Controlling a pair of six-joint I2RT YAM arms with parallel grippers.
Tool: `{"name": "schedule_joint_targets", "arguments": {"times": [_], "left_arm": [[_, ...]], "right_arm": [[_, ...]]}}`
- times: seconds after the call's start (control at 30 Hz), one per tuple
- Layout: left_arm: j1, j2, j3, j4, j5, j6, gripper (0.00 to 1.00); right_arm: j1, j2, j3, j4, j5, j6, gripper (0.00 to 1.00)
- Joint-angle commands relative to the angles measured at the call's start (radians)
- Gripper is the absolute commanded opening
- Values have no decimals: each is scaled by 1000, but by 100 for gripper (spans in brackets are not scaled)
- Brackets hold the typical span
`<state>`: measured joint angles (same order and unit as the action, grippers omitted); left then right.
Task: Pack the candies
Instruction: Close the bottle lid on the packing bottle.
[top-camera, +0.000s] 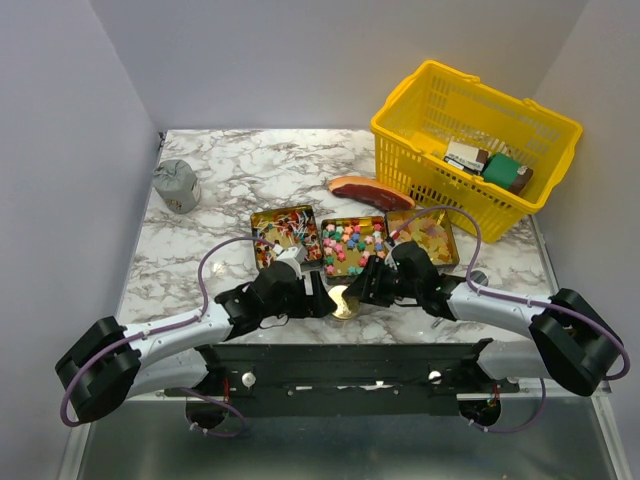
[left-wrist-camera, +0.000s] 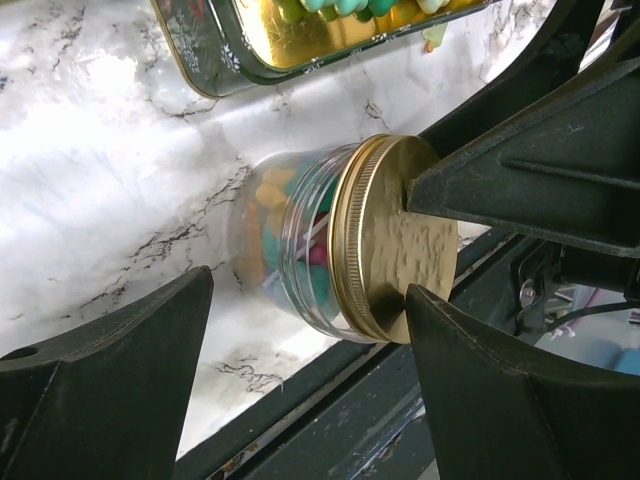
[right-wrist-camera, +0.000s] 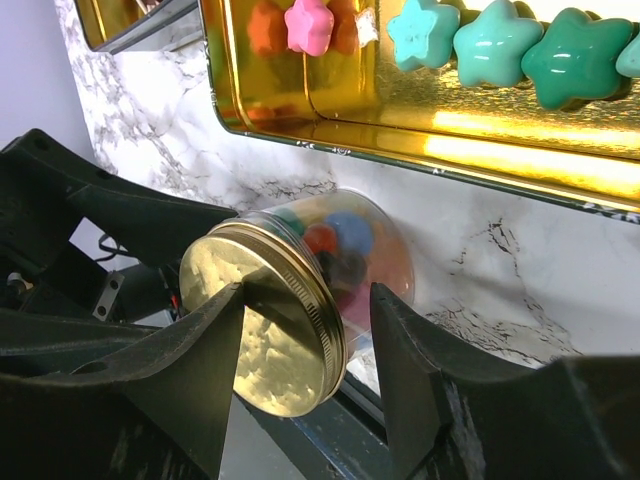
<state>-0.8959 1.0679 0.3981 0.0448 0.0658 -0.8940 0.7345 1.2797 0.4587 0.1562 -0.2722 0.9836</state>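
A clear jar (top-camera: 343, 301) with a gold screw lid (left-wrist-camera: 400, 240) sits at the table's near edge, with colourful candies (right-wrist-camera: 340, 235) inside. My left gripper (left-wrist-camera: 310, 285) is open wide around it, one finger by the lid's rim and the other well clear of the glass. My right gripper (right-wrist-camera: 308, 292) is open too. One of its fingers (right-wrist-camera: 215, 320) rests against the lid's flat face and the other stands a little off the glass. More candies lie in three gold tins: wrapped pieces (top-camera: 283, 232), pastel stars (top-camera: 353, 245) and yellow-orange pieces (top-camera: 425, 238).
A reddish-brown steak-shaped slab (top-camera: 370, 191) lies behind the tins. A yellow mesh basket (top-camera: 475, 140) with boxed packets stands at the back right, and a grey pouch (top-camera: 177, 186) at the back left. The dark front rail (top-camera: 340, 365) runs just below the jar.
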Motion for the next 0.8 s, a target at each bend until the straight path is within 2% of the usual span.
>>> {"name": "schedule_joint_targets", "arguments": {"times": [0.0,0.13,0.23,0.63,0.77], "left_arm": [[3,10,-25,29,31,-40,86],[2,15,-27,29,22,-49,70],[2,15,-28,26,20,-49,65],[3,14,-28,18,-4,-37,60],[3,23,-25,15,-11,-29,56]], "right_arm": [[19,-6,-11,-50,27,-33,61],[23,-14,-11,-53,31,-30,61],[26,-20,-9,-58,33,-29,61],[29,-14,15,-90,48,-48,61],[32,-19,14,-101,62,-51,57]]}}
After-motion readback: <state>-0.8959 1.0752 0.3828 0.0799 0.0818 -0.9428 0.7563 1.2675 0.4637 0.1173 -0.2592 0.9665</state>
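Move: The bottle lid, already on the bottle, has its middle about 4 cm to the right of the left hand, level with it fore and aft and some 1 cm lower. From the right hand the lid is about 4 cm left, 2 cm back and 1 cm lower. The star-candy tin lies some 12 cm ahead and 7 cm right of the left hand, about 6 cm lower. Left fingers close by a third at the lid's left rim while the right hand eases back about 1 cm. ##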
